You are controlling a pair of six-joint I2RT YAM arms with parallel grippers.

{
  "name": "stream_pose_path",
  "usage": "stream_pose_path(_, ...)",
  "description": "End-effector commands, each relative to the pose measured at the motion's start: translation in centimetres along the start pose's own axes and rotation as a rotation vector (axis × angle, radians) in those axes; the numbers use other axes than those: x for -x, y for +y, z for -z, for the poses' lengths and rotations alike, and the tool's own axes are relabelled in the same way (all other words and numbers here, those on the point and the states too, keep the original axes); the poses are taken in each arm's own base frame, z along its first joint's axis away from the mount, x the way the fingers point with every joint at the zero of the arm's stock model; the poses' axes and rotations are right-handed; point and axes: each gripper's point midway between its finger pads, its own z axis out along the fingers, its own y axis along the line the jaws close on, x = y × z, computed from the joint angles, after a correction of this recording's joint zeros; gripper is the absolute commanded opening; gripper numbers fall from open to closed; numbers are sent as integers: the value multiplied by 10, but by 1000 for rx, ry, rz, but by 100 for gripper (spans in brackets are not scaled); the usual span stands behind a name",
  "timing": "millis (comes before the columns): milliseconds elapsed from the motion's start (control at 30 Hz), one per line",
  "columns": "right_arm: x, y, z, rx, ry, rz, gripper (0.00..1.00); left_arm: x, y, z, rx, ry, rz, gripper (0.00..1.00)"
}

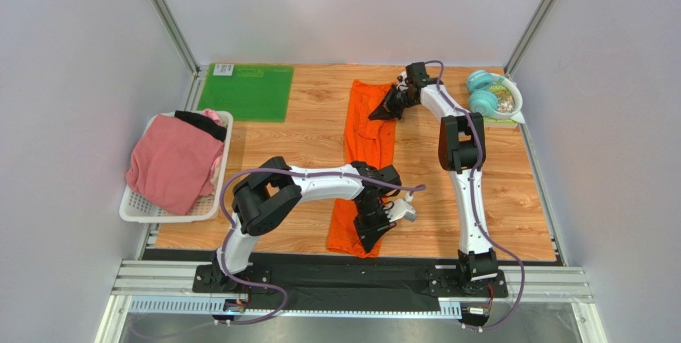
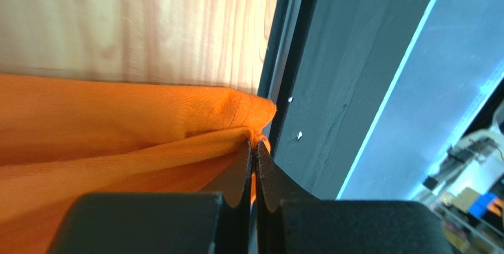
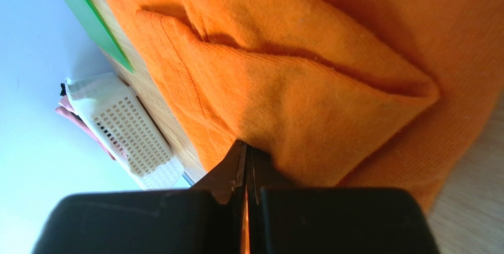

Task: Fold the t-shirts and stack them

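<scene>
An orange t-shirt (image 1: 367,136) lies as a long narrow strip down the middle of the wooden table, from the far edge to the near edge. My left gripper (image 1: 372,235) is shut on its near right corner (image 2: 251,118), close to the table's black front rail. My right gripper (image 1: 377,113) is shut on a fold at the far end of the orange t-shirt (image 3: 307,106). A dusty pink t-shirt (image 1: 172,161) and a black t-shirt (image 1: 204,124) lie heaped in the white basket (image 1: 136,209) at the left.
A flat green mat (image 1: 246,92) lies at the far left of the table. Teal headphones (image 1: 482,92) and a round dish (image 1: 507,97) sit at the far right corner. The white basket (image 3: 124,130) and the green mat (image 3: 89,18) also show in the right wrist view.
</scene>
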Motion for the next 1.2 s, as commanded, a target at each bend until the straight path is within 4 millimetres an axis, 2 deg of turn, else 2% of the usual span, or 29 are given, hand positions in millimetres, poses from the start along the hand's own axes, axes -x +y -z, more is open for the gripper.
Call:
stream_pose_path(0, 10, -1, 7, -10, -38, 31, 0, -21, -22, -6, -95, 90, -18, 0)
stream_pose_path(100, 13, 0, 7, -12, -38, 55, 0, -32, -22, -2, -85, 131, -18, 8)
stream_pose_path(133, 14, 1, 7, -12, -42, 65, 0, -36, -23, 4, -72, 142, -18, 14)
stream_pose_path(167, 16, 2, 8, -14, -47, 75, 0, -37, -24, 8, -58, 146, -31, 16)
stream_pose_path(267, 18, -2, 8, -29, -52, 97, 0, -33, -20, 33, 40, 115, -69, 27)
stream_pose_path(300, 18, -4, 8, -34, -50, 97, 0, -27, -18, 50, 91, 74, -81, 39)
stream_pose_path(367, 17, -7, 8, -38, -44, 101, 0, -21, -16, 70, 133, 24, -74, 51)
stream_pose_path(400, 15, -9, 7, -45, -39, 102, 0, -17, -13, 87, 164, -21, -69, 61)
stream_pose_path(467, 15, -8, 10, -52, -43, 115, 0, -12, -2, 107, 219, -73, -52, 66)
stream_pose_path(500, 15, -9, 10, -54, -43, 117, 0, -10, -2, 117, 237, -104, -55, 72)
stream_pose_path(567, 15, -4, 14, -51, -51, 125, 0, -9, 8, 126, 277, -142, -30, 78)
stream_pose_path(600, 17, -2, 16, -51, -58, 128, 0, -8, 9, 129, 288, -162, -30, 85)
stream_pose_path(767, 26, 8, 23, -32, -84, 130, 0, -25, 32, 88, 269, -124, 35, 91)
stream_pose_path(867, 32, 7, 24, -28, -94, 116, 0, -38, 41, 60, 215, -65, 75, 91)
stream_pose_path(933, 37, -2, 22, -34, -97, 98, 0, -47, 48, 44, 200, -37, 94, 91)
stream_pose_path(1033, 44, -11, 20, -38, -101, 76, 0, -59, 52, 31, 182, 1, 111, 91)
stream_pose_path(1167, 57, -26, 18, -48, -121, 50, 0, -67, 49, 27, 162, 12, 104, 91)
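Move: The t-shirt's near-left corner lies about 11 cm to the left of the left hand, level fore and aft and about 1 cm lower; its near-right corner is some 3 cm to the right and 2 cm back, with the table's front edge also roughly 2 cm back. From the right hand, whose shut tips are on the cloth, the far-right corner is about 10 cm ahead and 8 cm right; the far hem's middle is 11 cm ahead, 2 cm right. Open the left gripper wide off the shirt's near-right hem, edging left as it lets go, then lift it about 10 cm while carrying it forward. Come down again leftward and slightly back, to end some 7 cm left and 4 cm forward with open fingers low over the near end. Keep the right gripper shut on the far end, easing it about 4 cm right and forward towards the far-right corner. ##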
